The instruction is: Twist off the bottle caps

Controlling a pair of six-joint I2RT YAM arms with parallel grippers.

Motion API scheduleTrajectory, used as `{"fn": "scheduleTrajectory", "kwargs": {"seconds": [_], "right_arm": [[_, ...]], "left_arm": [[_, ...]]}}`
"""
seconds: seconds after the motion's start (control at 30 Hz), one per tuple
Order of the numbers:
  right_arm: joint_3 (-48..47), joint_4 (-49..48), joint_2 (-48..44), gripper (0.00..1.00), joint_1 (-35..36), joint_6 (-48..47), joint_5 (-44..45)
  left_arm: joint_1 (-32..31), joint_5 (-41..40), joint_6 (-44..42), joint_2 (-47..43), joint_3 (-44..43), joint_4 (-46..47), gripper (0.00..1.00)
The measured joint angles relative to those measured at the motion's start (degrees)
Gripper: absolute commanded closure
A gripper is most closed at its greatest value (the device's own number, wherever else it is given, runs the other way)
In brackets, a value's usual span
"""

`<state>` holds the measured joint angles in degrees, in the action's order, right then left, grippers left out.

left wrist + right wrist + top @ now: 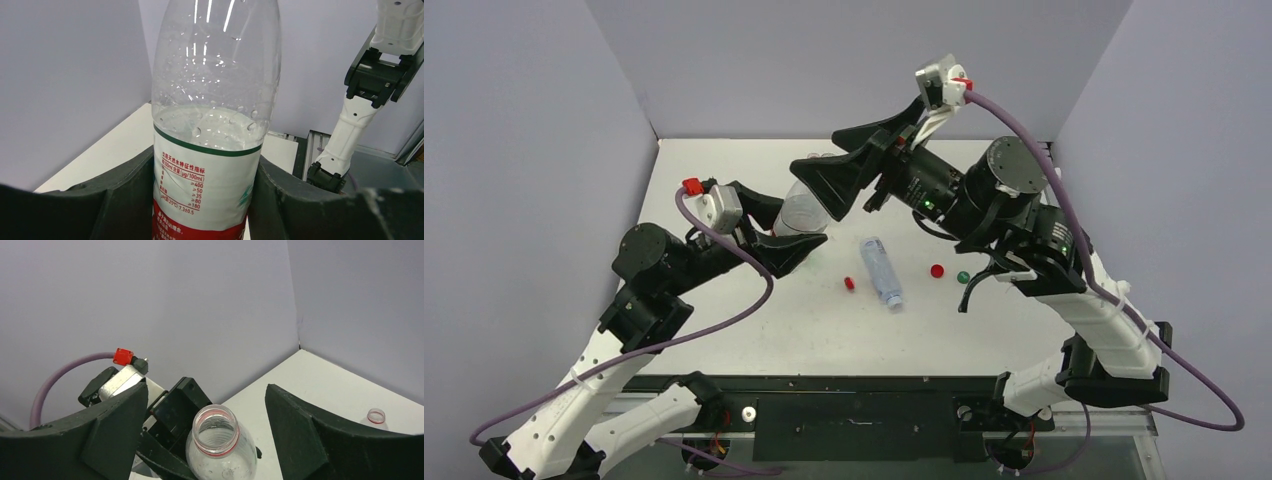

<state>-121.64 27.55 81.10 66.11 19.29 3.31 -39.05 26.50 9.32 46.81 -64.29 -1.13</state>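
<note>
My left gripper [802, 222] [205, 200] is shut on a clear bottle with a red-and-white label [799, 210] [215, 125], gripping it at the label and holding it upright. The bottle's mouth [215, 430] is open, with only a red ring round the neck. My right gripper [819, 152] [206, 400] hangs just above that mouth, open, a finger on each side and nothing between them. Two red caps [849, 283] [937, 270] and a green cap [963, 277] lie loose on the table.
A clear pale-blue bottle with a printed label [881, 270] lies on its side mid-table, between the red caps. Another open bottle mouth with a red ring [376, 416] shows at the back. Grey walls close in the white table [724, 330] on three sides.
</note>
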Motion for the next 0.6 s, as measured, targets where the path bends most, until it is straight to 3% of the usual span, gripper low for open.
{"fn": "scheduleTrajectory", "kwargs": {"seconds": [0.1, 0.33, 0.47, 0.53, 0.57, 0.6], "right_arm": [[-0.50, 0.68, 1.46, 0.28, 0.02, 0.13, 0.81], [2.14, 1.20, 0.46, 0.72, 0.02, 0.63, 2.43], [2.16, 1.53, 0.42, 0.94, 0.35, -0.61, 2.36], [2.03, 2.12, 0.44, 1.00, 0.35, -1.07, 2.08], [1.81, 2.60, 0.50, 1.00, 0.35, -1.33, 2.10], [1.53, 3.08, 0.55, 1.00, 0.33, -1.60, 2.12]], "left_arm": [[0.00, -0.59, -0.57, -0.31, 0.59, 0.24, 1.00], [0.00, -0.90, -0.76, -1.03, 1.16, 0.48, 1.00], [0.00, -0.90, -0.57, -0.83, 1.18, -0.13, 0.88], [0.00, -0.87, -0.52, -0.74, 1.18, -0.59, 0.62], [0.00, -0.79, -0.55, -0.61, 1.18, -0.72, 0.33], [0.00, -0.76, -0.55, -0.52, 1.18, -0.72, 0.20]]}}
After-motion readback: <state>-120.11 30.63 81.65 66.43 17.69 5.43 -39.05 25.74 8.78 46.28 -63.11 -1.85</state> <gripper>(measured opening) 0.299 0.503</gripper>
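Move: The right hand, fingers wide open, has the open mouth of the held bottle about 2 cm below it, 1 cm ahead and 1 cm to its left. The left gripper around that bottle is some 5 cm left, 2 cm back and 13 cm below. The standing clear bottle is roughly 35 cm ahead, 8 cm left; the blue bottle about 22 cm ahead, 12 cm right, both some 50 below. From the left hand the mouth lies about 11 cm up, 4 cm right, 3 cm ahead. The right fingers close from wide open around the uncapped mouth and pinch its rim from both sides, while the hand sinks some 3 cm onto it, easing about 1 cm forward and left. The wrist rolls only some 5 degrees. The left hand keeps its grip on the bottle's label and holds it almost still, settling about 1 cm. ##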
